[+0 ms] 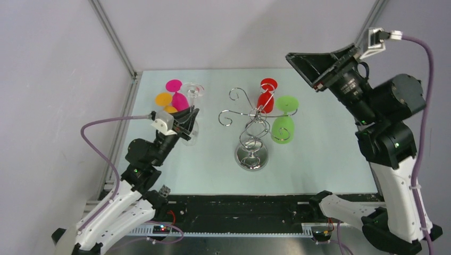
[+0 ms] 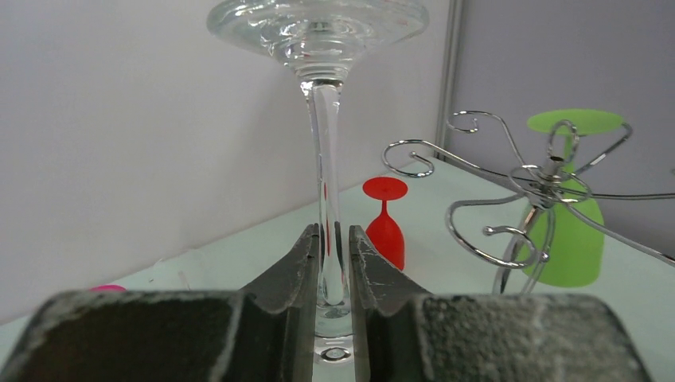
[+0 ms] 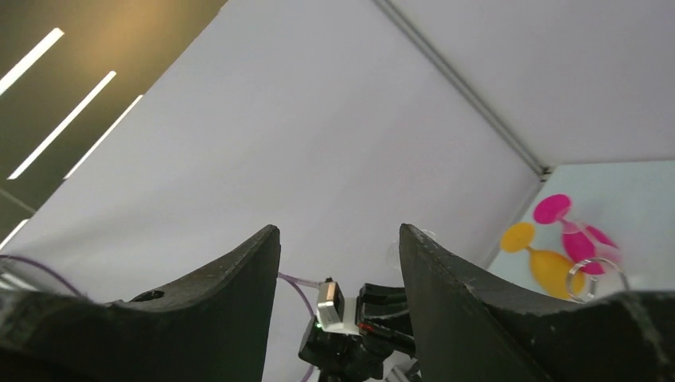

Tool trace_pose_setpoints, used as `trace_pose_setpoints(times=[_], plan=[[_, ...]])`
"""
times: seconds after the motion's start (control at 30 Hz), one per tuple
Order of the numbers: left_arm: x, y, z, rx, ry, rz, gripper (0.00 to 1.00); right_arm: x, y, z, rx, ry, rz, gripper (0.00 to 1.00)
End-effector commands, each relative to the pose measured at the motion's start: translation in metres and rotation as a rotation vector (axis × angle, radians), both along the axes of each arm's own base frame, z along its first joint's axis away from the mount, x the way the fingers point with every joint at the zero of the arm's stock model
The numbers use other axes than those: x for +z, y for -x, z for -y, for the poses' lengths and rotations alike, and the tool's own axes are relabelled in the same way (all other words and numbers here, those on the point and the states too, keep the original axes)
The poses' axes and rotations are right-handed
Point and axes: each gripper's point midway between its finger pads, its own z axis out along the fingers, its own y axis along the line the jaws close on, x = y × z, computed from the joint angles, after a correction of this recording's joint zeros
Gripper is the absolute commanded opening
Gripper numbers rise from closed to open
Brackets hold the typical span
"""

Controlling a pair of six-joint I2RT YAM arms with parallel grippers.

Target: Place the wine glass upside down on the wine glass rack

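Observation:
A clear wine glass (image 2: 325, 135) is upside down, foot on top, its stem pinched between the fingers of my left gripper (image 2: 330, 232), which is shut on it. From above, the glass (image 1: 192, 91) and left gripper (image 1: 186, 119) are at the table's left, well left of the chrome wine glass rack (image 1: 252, 130). In the left wrist view the rack (image 2: 509, 187) is ahead and to the right. My right gripper (image 1: 311, 66) is raised high at the right, open and empty (image 3: 338, 231).
A green glass (image 1: 283, 125) hangs upside down on the rack's right side, and a red glass (image 1: 265, 98) is upside down just behind the rack. Pink (image 1: 176, 94) and orange (image 1: 165, 102) glasses stand upside down at the back left, next to the frame post.

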Motion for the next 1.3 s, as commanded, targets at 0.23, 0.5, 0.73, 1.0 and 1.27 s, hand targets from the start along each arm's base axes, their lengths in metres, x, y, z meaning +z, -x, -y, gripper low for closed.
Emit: trace_pose_setpoints(times=[0.23, 0.5, 0.73, 1.0, 1.27], plan=[[0.033, -0.024, 0.009, 0.012, 0.087, 0.178, 0.0, -0.064, -0.006, 0.069, -0.32, 0.169, -0.112, 0.6], [0.021, -0.036, 0.02, -0.062, 0.001, 0.263, 0.0, -0.133, -0.011, 0.106, -0.467, 0.236, -0.251, 0.6], [0.016, -0.037, 0.034, -0.207, 0.019, 0.28, 0.0, -0.164, -0.008, 0.115, -0.482, 0.282, -0.315, 0.6], [0.004, -0.039, 0.055, -0.32, 0.011, 0.305, 0.0, -0.192, -0.007, 0.116, -0.463, 0.314, -0.369, 0.6], [-0.009, -0.045, 0.069, -0.389, 0.016, 0.288, 0.0, -0.202, -0.001, 0.119, -0.479, 0.343, -0.377, 0.6]])
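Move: The left hand holds the clear wine glass foot-up by its stem. The rack's left loop lies some 10 cm to this hand's right, about 2 cm ahead and 3 cm lower; the far-left loop is roughly 11 cm ahead and 13 cm right, the hub 4 cm ahead and 19 cm right. The hanging green glass is about 6 cm ahead and 27 cm right, 11 cm lower. From the right hand, the left loop is about 15 cm left, 6 cm ahead and 27 cm below. Keeping its pinch on the stem, the left hand carries the upside-down clear glass about 6 cm forward, then swings some 7 cm right towards the rack's left side, sinking about 5 cm overall while the wrist turns clockwise some 20 degrees and the fingertips tip up a little. The empty right hand drops about 20 cm and draws 12 cm right, away from the left hand, turning clockwise and nosing down with its fingers still open. ##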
